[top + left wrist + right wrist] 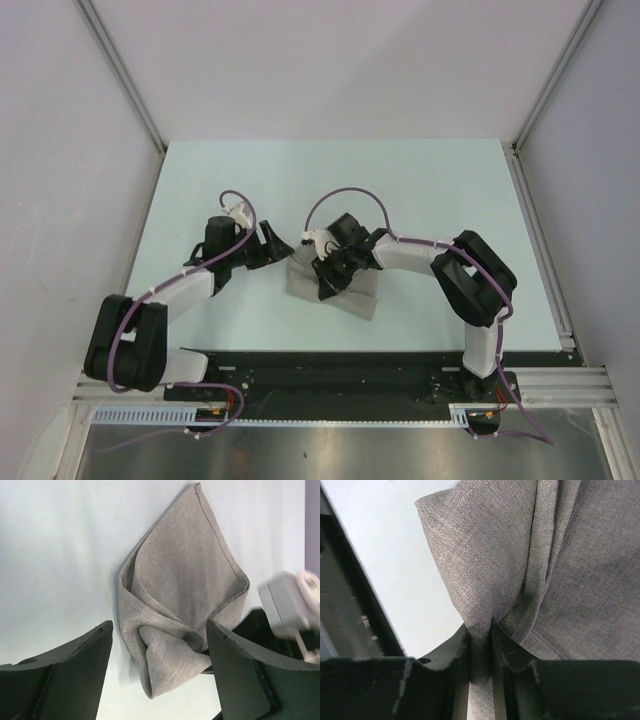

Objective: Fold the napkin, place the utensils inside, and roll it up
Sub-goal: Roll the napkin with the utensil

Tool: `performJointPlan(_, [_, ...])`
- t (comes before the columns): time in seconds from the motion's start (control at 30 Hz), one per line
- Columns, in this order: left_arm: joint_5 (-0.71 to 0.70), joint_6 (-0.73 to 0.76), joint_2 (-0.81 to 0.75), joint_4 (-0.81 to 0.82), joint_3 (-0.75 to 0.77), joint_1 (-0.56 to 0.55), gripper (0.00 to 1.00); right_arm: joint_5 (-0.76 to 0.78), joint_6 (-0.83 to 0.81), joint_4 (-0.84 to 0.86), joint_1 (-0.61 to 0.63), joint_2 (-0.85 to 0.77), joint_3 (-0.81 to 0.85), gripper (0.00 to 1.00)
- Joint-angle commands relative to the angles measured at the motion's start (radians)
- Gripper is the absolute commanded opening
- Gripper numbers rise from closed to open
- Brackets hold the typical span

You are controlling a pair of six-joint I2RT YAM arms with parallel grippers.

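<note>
The grey-beige napkin (358,297) lies bunched and partly folded on the table between the two arms. My right gripper (328,284) is shut on a pinched fold of the napkin (545,555), and the cloth runs down between the closed jaws of the right gripper (480,636). My left gripper (277,246) is open just left of the cloth. In the left wrist view the napkin (185,580) has a rolled lower corner between the spread fingers of the left gripper (160,630), and neither finger touches it. The utensils are out of view.
The pale green table (450,190) is closed in by white walls at the left, right and back. A metal rail (540,240) runs along its right edge. The black base plate (340,370) holding both arms lines the near edge.
</note>
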Motion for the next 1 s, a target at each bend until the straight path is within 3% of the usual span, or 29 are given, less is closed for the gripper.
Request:
performJointPlan(0.0, [0.008,0.027,-0.087,0.085,-0.109,0.004,0.80,-0.255,0.103,-0.130,-0.017,0.064,0.096,0.23])
performJointPlan(0.23, [0.088,0.057,-0.130,0.155,-0.185,-0.042,0.78,-0.357,0.123,-0.209,-0.055,0.189,0.207,0.23])
performJointPlan(0.4, [0.060,0.032,-0.133,0.208,-0.212,-0.088,0.73,-0.427,0.123,-0.252,-0.072,0.249,0.271,0.22])
performJointPlan(0.8, [0.025,0.009,0.017,0.215,-0.172,-0.089,0.50,-0.458,0.112,-0.295,-0.098,0.322,0.330,0.21])
performJointPlan(0.87, [0.031,0.004,0.028,0.231,-0.174,-0.089,0.44,-0.458,0.114,-0.294,-0.100,0.329,0.333,0.21])
performJointPlan(0.97, [0.005,-0.011,0.046,0.217,-0.166,-0.089,0.25,-0.460,0.112,-0.294,-0.104,0.329,0.336,0.24])
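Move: The left hand hovers open, with the left end of the napkin's rolled near edge about 6 cm back, 2 cm right and 6 cm below it. The napkin's far corner lies some 8 cm ahead and 13 cm right of this hand, its near-right corner about 13 cm back and 20 cm right. The right hand already pinches the rolled edge between its fingertips; the left end lies about 8 cm left of it and 2 cm ahead. Back and down, with a small shift right, the left hand travels about 5 cm towards the robot while dipping, then sinks straight onto the napkin's left end, its fingers closing to less than half their gap around the cloth. The right hand keeps its pinch on the rolled edge, easing a centimetre or so left and back as its wrist tips some 30 degrees, swinging the fingertips towards the robot. ##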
